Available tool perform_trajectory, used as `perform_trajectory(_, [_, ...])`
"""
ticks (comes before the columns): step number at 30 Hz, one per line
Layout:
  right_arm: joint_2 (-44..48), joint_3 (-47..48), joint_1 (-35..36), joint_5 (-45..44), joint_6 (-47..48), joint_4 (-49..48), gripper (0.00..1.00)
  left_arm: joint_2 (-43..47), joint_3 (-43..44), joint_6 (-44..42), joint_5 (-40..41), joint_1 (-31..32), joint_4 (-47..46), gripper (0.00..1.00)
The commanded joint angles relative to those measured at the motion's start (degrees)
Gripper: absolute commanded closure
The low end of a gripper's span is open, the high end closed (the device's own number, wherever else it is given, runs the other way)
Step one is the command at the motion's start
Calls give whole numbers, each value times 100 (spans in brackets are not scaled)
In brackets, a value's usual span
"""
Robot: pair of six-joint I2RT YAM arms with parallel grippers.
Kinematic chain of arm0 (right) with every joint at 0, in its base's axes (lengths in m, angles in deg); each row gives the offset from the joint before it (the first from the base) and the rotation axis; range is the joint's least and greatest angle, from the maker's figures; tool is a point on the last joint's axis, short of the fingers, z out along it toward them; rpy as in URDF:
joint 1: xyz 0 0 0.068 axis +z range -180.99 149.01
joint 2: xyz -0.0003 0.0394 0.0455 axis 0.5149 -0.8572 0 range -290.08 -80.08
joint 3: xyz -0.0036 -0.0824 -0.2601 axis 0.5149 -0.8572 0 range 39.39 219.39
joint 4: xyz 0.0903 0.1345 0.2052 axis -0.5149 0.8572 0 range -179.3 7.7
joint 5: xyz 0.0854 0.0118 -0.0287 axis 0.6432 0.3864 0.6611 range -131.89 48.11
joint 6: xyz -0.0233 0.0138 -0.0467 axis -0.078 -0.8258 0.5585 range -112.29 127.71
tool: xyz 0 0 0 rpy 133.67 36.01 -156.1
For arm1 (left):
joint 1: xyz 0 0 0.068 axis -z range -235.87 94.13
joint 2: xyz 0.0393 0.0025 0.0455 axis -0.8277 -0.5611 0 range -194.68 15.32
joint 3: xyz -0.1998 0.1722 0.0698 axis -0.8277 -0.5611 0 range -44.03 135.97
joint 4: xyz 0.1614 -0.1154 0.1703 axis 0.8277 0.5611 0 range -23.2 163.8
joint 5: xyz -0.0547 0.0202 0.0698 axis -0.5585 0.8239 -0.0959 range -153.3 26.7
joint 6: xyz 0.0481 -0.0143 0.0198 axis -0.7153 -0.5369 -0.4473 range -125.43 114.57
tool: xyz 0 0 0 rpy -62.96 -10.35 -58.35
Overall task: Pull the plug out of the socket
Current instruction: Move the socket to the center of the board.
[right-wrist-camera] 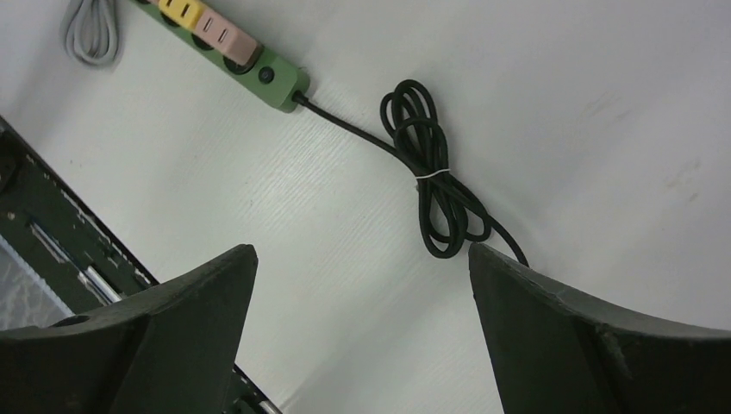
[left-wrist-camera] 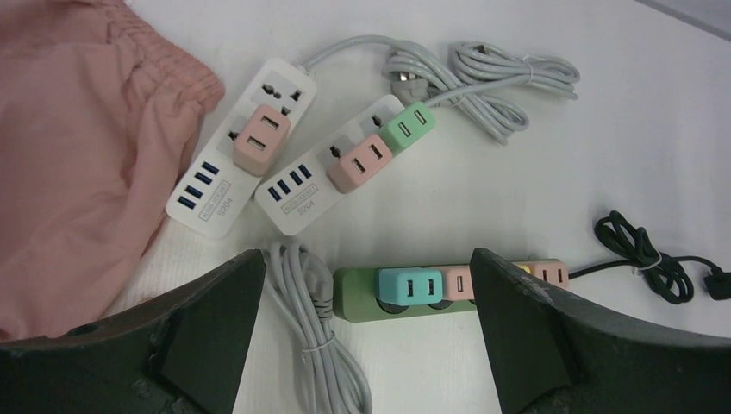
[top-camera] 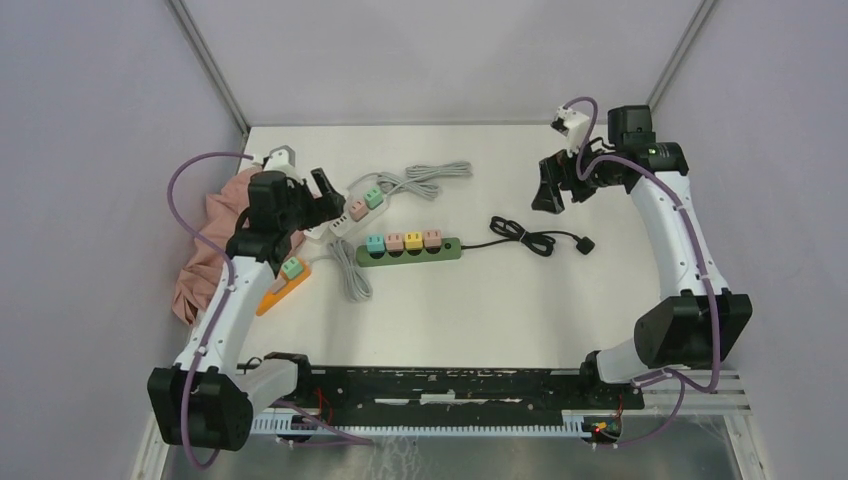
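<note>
A green socket strip (top-camera: 447, 252) lies mid-table and carries a teal plug (top-camera: 375, 243), a pink plug (top-camera: 394, 241), a yellow one (top-camera: 413, 239) and another pink one (top-camera: 432, 238). Two white socket strips (left-wrist-camera: 211, 190) (left-wrist-camera: 302, 198) lie behind it, with a pink plug (left-wrist-camera: 260, 140) on the left one, and a pink plug (left-wrist-camera: 359, 162) and a green plug (left-wrist-camera: 409, 127) on the right one. My left gripper (left-wrist-camera: 366, 259) hangs open above the white strips, holding nothing. Far to the right, my right gripper (right-wrist-camera: 362, 254) is open over bare table.
A pink cloth (top-camera: 215, 250) lies at the left edge beside an orange strip (top-camera: 270, 298) with a green plug (top-camera: 292, 267). Grey cable bundles (left-wrist-camera: 315, 336) (left-wrist-camera: 491, 78) lie by the strips. The green strip's black cord (right-wrist-camera: 431, 181) is coiled to its right.
</note>
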State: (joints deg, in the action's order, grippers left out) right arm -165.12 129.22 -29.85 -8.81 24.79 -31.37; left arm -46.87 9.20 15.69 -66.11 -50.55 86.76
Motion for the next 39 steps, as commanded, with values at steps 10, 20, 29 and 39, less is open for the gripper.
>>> perform_trajectory(10, [-544,25,78,1737,4776,2133,0,851,-1583,816,-1764,-197,-2156,2])
perform_trajectory(20, [-1441,450,1752,610,5920,2081,0,1412,-1903,259,-2348,-201,-2568,4])
perform_trajectory(29, [-2206,386,3183,-476,3927,-137,0,1810,-2246,496,-2073,-208,-2640,4])
perform_trajectory(39, [-3110,713,3443,-1220,3011,-1012,0,1957,-2985,1827,-2488,-210,-3911,5])
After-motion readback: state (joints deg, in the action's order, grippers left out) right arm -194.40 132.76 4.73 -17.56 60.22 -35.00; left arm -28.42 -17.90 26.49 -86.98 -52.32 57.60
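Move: The green socket's middle lies about 28 cm to the right hand's left, almost level fore and aft and some 23 cm below. The pink plug on its cord end is nearer, about 23 cm left, level fore and aft; the black cable coil is nearly under that hand, 2 cm ahead and 2 cm left. From the left hand, the socket's middle is about 19 cm right, 1 cm back and 19 cm below. No contact yet: the right hand heads for the socket's cord end, drawing back about 5 cm as it sinks, then sweeping left and finally mostly down, some 18 cm left and 17 cm down overall. Its wrist swings roughly 60 degrees counter-clockwise and the fingers stay wide open. The left hand, also open, eases about 5 cm back and 5 cm right, dipping and rising again while its fingers tip up and swing clockwise. ##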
